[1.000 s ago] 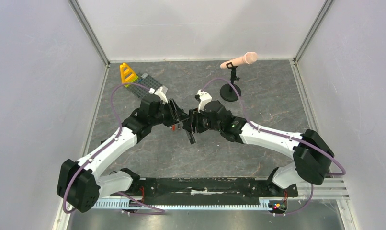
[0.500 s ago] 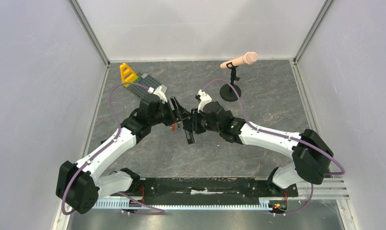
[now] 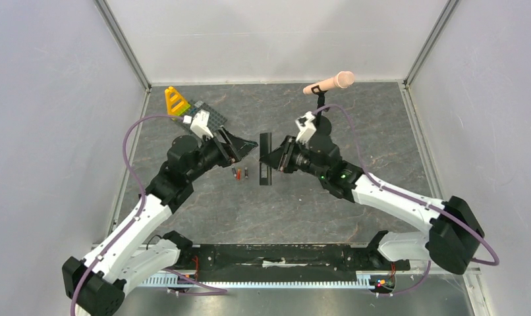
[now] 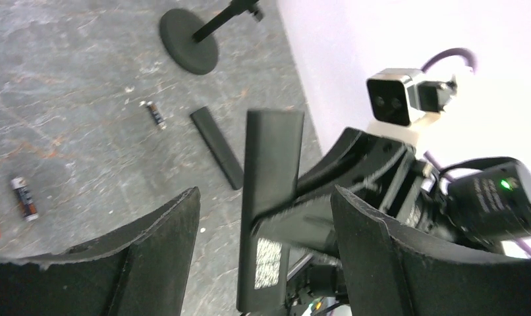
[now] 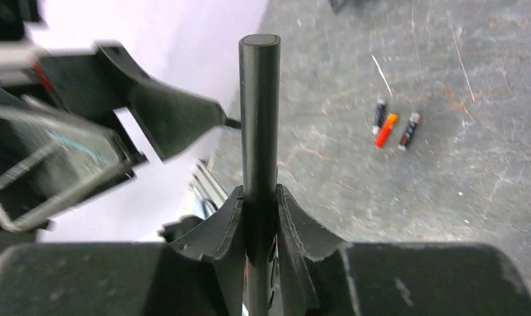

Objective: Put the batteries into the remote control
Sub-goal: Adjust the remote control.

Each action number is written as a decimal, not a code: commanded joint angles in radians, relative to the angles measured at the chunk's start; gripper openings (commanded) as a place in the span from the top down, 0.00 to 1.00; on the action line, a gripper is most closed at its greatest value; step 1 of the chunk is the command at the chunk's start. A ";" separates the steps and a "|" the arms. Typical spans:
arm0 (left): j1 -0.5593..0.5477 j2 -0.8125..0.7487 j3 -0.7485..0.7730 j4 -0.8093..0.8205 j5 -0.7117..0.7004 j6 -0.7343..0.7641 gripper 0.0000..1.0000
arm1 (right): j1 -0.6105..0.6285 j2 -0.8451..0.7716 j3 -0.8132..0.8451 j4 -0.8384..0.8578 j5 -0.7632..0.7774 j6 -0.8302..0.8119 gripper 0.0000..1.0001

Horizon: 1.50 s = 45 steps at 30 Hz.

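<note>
My right gripper (image 3: 269, 160) (image 5: 259, 204) is shut on the remote control (image 3: 266, 160) (image 5: 259, 99), a slim black bar held edge-on above the table. In the left wrist view the remote control (image 4: 271, 178) shows its plain side and a white label. My left gripper (image 3: 248, 150) (image 4: 264, 194) is open, just left of the remote and not touching it. Three batteries (image 3: 240, 174) (image 5: 385, 128), one of them red-orange, lie on the table below the grippers. Two dark batteries (image 4: 24, 197) also show in the left wrist view.
A slim black strip (image 4: 217, 146) lies flat on the table near the batteries. A microphone stand (image 3: 317, 124) (image 4: 189, 39) is at the back right. A yellow toy (image 3: 176, 101) and a grey studded plate (image 3: 207, 117) sit at the back left.
The left gripper has opened, let go of the remote and risen. The right gripper has closed on it and carried it up, uncovering the batteries on the table.
</note>
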 commanded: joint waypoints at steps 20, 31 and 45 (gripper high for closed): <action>-0.093 -0.002 -0.163 0.592 0.177 -0.328 0.27 | -0.037 -0.103 -0.162 0.686 0.222 0.521 0.87; -0.123 0.029 -0.161 0.641 0.142 -0.345 0.88 | -0.005 -0.113 -0.163 0.643 0.282 0.478 0.82; -0.122 -0.058 -0.003 0.141 0.337 0.021 0.98 | -0.109 -0.428 -0.208 0.166 0.197 0.108 0.02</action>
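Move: The remote, held at its middle in the right fingers, is about 5 cm right of the open left hand, 3 cm back and 3 cm below; from the right hand, 1 cm right and otherwise level. The near battery lies some 3 cm left, 2 cm ahead and 22 cm below the left hand, the red battery 6 cm left, 1 cm ahead, equally low. Right hand lifts remote about 12 cm, rolling; left moves back-right, pinches its labelled end; right releases, withdraws rightward. ##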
